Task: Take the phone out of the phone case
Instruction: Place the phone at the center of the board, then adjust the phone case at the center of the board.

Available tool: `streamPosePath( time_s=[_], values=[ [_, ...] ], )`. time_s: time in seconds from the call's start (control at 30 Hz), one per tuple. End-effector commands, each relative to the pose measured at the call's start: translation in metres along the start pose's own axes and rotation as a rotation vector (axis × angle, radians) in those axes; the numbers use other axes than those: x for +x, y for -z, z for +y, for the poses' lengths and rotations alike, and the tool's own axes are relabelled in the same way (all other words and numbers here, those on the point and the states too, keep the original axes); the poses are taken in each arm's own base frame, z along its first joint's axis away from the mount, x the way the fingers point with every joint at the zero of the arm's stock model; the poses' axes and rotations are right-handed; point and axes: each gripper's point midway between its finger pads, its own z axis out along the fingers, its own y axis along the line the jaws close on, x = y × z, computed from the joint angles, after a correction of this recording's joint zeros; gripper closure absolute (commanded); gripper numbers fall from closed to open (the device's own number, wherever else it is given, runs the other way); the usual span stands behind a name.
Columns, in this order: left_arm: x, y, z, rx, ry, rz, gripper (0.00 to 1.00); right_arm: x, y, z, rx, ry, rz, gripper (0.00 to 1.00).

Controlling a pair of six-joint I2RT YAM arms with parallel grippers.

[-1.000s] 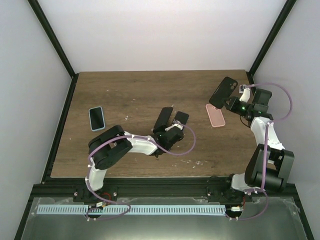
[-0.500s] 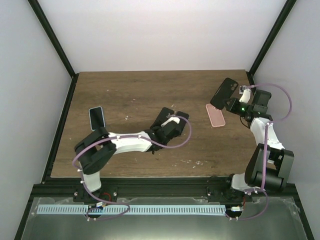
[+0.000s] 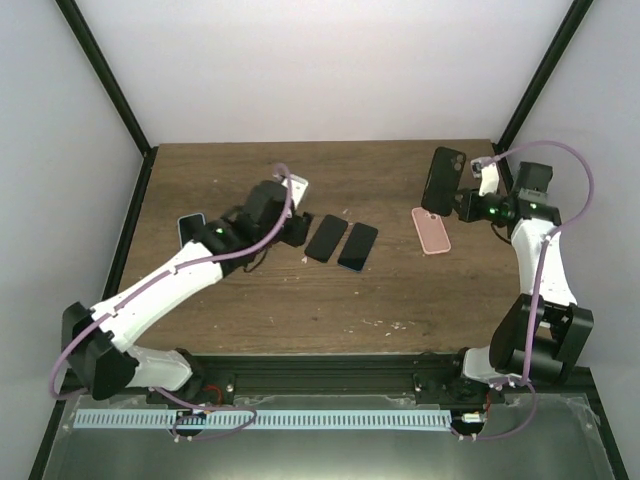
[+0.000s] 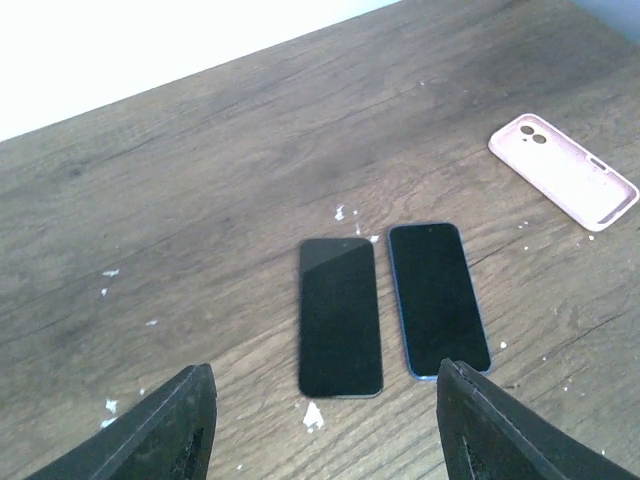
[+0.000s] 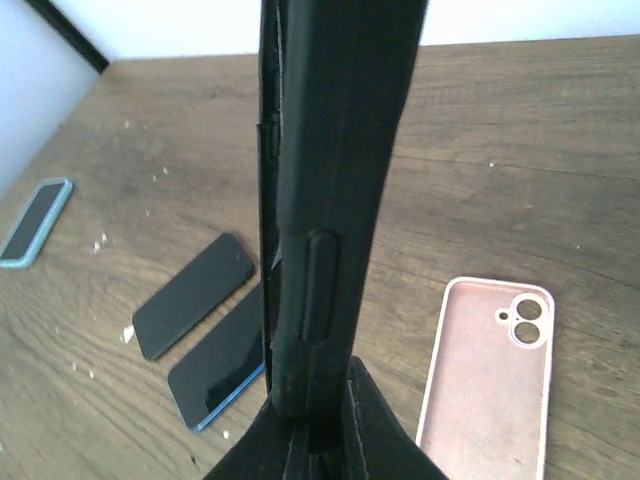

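Two bare phones lie flat side by side mid-table: a black phone and a blue-edged phone. My left gripper hovers just left of them, open and holding nothing. My right gripper is shut on a black phone case, held upright above the table's right side. That case shows only its back and edge, so its inside is hidden. Another phone in a light blue case lies at the far left, partly behind my left arm.
An empty pink case lies open side up, below the held black case. Small white flecks dot the wooden table. Black frame rails run along both sides.
My left gripper opened and drew back to the left and away, leaving the black phone flat beside the blue-edged one. My right gripper turned the black case more upright.
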Motion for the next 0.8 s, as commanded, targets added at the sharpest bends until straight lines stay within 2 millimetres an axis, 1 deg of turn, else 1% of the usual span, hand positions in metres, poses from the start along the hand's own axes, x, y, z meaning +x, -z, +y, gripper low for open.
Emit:
streamPosePath(
  time_s=[0.0,0.07,0.13,0.17,0.2,0.27,0.33,0.4,0.47,0.53,0.67,0.73,0.77],
  values=[
    [0.029,0.015,0.011,0.098,0.059,0.088,0.38,0.035,0.007,0.009,-0.031,0.066,0.184,0.99],
    [0.034,0.017,0.026,0.071,0.08,0.036,0.35,0.049,0.007,0.01,-0.048,0.05,0.243,0.99],
    [0.044,0.015,0.038,0.047,0.092,0.012,0.34,0.061,0.005,0.01,-0.062,0.023,0.288,0.99],
    [0.049,0.014,0.044,0.034,0.086,0.013,0.34,0.067,0.001,0.008,-0.062,0.006,0.314,0.99],
    [0.049,0.015,0.049,0.007,0.08,0.017,0.34,0.073,-0.004,0.007,-0.057,-0.009,0.343,0.99],
    [0.044,0.019,0.055,-0.023,0.077,0.01,0.35,0.084,-0.019,0.004,-0.045,-0.032,0.406,0.99],
    [0.045,0.019,0.054,-0.015,0.073,0.01,0.35,0.091,-0.037,0.001,-0.034,-0.048,0.458,0.99],
    [0.045,0.02,0.053,-0.013,0.074,0.01,0.36,0.093,-0.057,-0.003,-0.027,-0.059,0.49,0.99],
    [0.046,0.021,0.054,-0.013,0.072,0.007,0.37,0.089,-0.076,-0.008,-0.019,-0.069,0.502,0.99],
    [0.046,0.021,0.054,-0.015,0.072,0.005,0.37,0.083,-0.095,-0.02,0.019,-0.074,0.512,0.99],
    [0.05,0.017,0.05,0.009,0.082,0.021,0.37,0.086,-0.118,-0.069,0.19,-0.113,0.586,0.99],
    [0.051,0.016,0.047,0.022,0.083,0.033,0.37,0.09,-0.121,-0.086,0.248,-0.105,0.612,0.99],
    [0.051,0.015,0.046,0.024,0.083,0.037,0.38,0.091,-0.119,-0.094,0.276,-0.099,0.615,0.99]
  ],
)
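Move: The right hand, already gripping the black phone case, has the pink case almost straight beneath it, some 20 cm down, about 1 cm back and 2 cm to its right. On the board level with that, the blue-rimmed phone lies about 24 cm to its left and 7 cm back, the black phone 34 cm left and 4 cm back. From the open left hand the pink case is some 40 cm to the right and 10 cm ahead, 22 cm down. The right hand keeps its pinch on the black case and lowers it about 15 cm towards the board by the pink case, easing back some 3 cm at first and then swinging forward past its starting place to end nearly 5 cm farther out and a little left, while the wrist tips the fingers some 30 degrees further down. The empty left hand draws about 7 cm to its left, away from the two phones, sinks a few centimetres and then stays, fingers still open. ##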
